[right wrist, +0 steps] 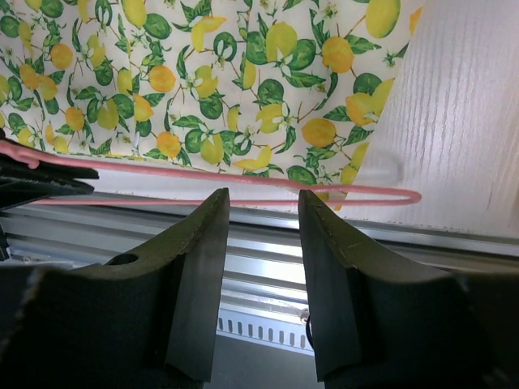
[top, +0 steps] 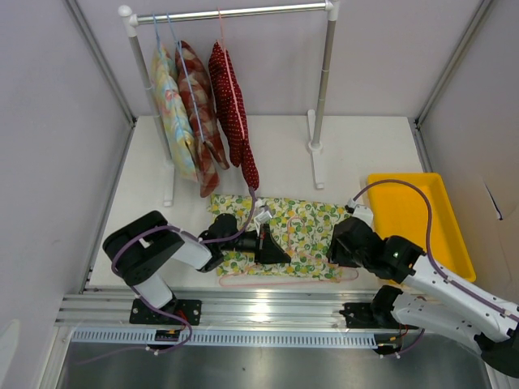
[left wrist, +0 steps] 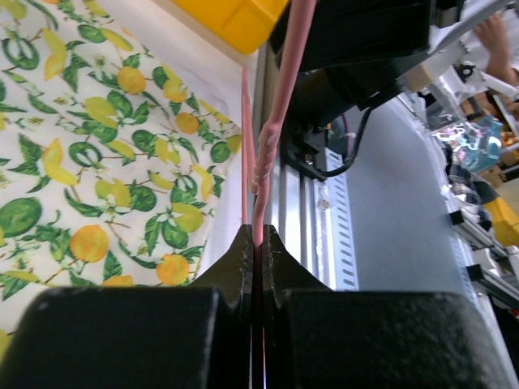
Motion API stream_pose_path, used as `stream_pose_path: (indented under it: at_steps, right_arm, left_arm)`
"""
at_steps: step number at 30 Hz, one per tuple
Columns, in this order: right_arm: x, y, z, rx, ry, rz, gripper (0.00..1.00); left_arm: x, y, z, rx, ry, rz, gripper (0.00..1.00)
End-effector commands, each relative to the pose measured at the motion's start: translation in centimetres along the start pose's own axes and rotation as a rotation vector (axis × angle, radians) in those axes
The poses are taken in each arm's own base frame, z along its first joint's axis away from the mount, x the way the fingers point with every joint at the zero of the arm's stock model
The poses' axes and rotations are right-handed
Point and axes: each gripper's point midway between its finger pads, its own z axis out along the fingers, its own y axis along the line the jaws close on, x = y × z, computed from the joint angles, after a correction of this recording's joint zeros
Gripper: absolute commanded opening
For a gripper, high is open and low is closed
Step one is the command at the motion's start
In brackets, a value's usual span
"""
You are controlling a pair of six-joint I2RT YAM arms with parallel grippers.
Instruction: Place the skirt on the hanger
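Note:
The lemon-print skirt (top: 302, 224) lies flat near the front of the white table. Along its near hem lies the pink hanger (top: 285, 282), a thin wire loop with its rounded end at the right. My left gripper (top: 274, 253) lies low over the skirt's left part and is shut on the hanger (left wrist: 268, 154) near the wire's twisted part. The skirt (left wrist: 105, 162) fills the left of that view. My right gripper (top: 340, 243) hovers at the skirt's right edge. In its wrist view its jaws (right wrist: 263, 198) stand apart and empty, just short of the hanger (right wrist: 357, 193) and the skirt (right wrist: 203, 73).
A white clothes rack (top: 231, 12) stands at the back with a pastel floral garment (top: 174, 113), a red-patterned one (top: 203, 105) and a red dotted one (top: 231, 105) hanging on it. A yellow bin (top: 413, 215) sits at the right. An aluminium rail (top: 259, 312) runs along the near edge.

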Motion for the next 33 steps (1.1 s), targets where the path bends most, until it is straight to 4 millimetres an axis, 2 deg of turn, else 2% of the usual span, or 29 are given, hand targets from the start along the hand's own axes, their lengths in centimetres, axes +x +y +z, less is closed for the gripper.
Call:
stream_pose_path:
  at_steps: [1, 7, 11, 15, 21, 24, 26, 33]
  right_arm:
    - [-0.3, 0.1, 0.1, 0.011, -0.013, 0.025, 0.45]
    - [0.6, 0.0, 0.6, 0.005, 0.007, 0.039, 0.45]
    - [1.0, -0.2, 0.8, 0.002, 0.006, 0.062, 0.42]
    - [1.1, -0.4, 0.9, -0.003, -0.001, 0.073, 0.44]
    - [3.0, -0.6, 2.3, 0.014, 0.052, 0.077, 0.44]
    - [3.7, -0.9, 2.9, 0.014, 0.06, 0.09, 0.44]
    - [3.6, -0.8, 2.9, 0.007, 0.057, 0.099, 0.44]
    - [4.4, -1.4, 3.4, 0.038, 0.081, 0.093, 0.45]
  left_arm:
    - [-1.9, -2.4, 0.1, 0.123, -0.04, 0.077, 0.0]
    - [-0.2, -1.5, 0.1, 0.119, 0.002, 0.049, 0.0]
    - [1.0, 0.2, 0.5, 0.077, 0.025, 0.023, 0.0]
    - [1.1, 1.1, 0.8, 0.052, 0.026, 0.021, 0.0]
    - [0.9, 2.3, 0.9, 0.004, 0.028, 0.036, 0.0]
    - [-0.2, 2.4, 0.5, 0.001, 0.006, 0.051, 0.0]
    - [-1.1, 2.5, 0.3, -0.003, -0.004, 0.06, 0.0]
    - [-1.2, 3.7, 0.3, -0.038, 0.034, 0.078, 0.0]
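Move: The right hand, half open, has the skirt's near right corner about 9 cm below it, 2 cm back and 3 cm to its right; the hanger's right end is some 7 cm right, 1 cm back and 6 cm lower, and the yellow tray about 28 cm right and 12 cm ahead. The left hand already holds the pink hanger by its neck, with the skirt's middle roughly 9 cm ahead, 1 cm left and 9 cm below. Right hand sinks about 5 cm towards the skirt's corner, half-open; left lowers the held hanger 3 cm, then forward. ##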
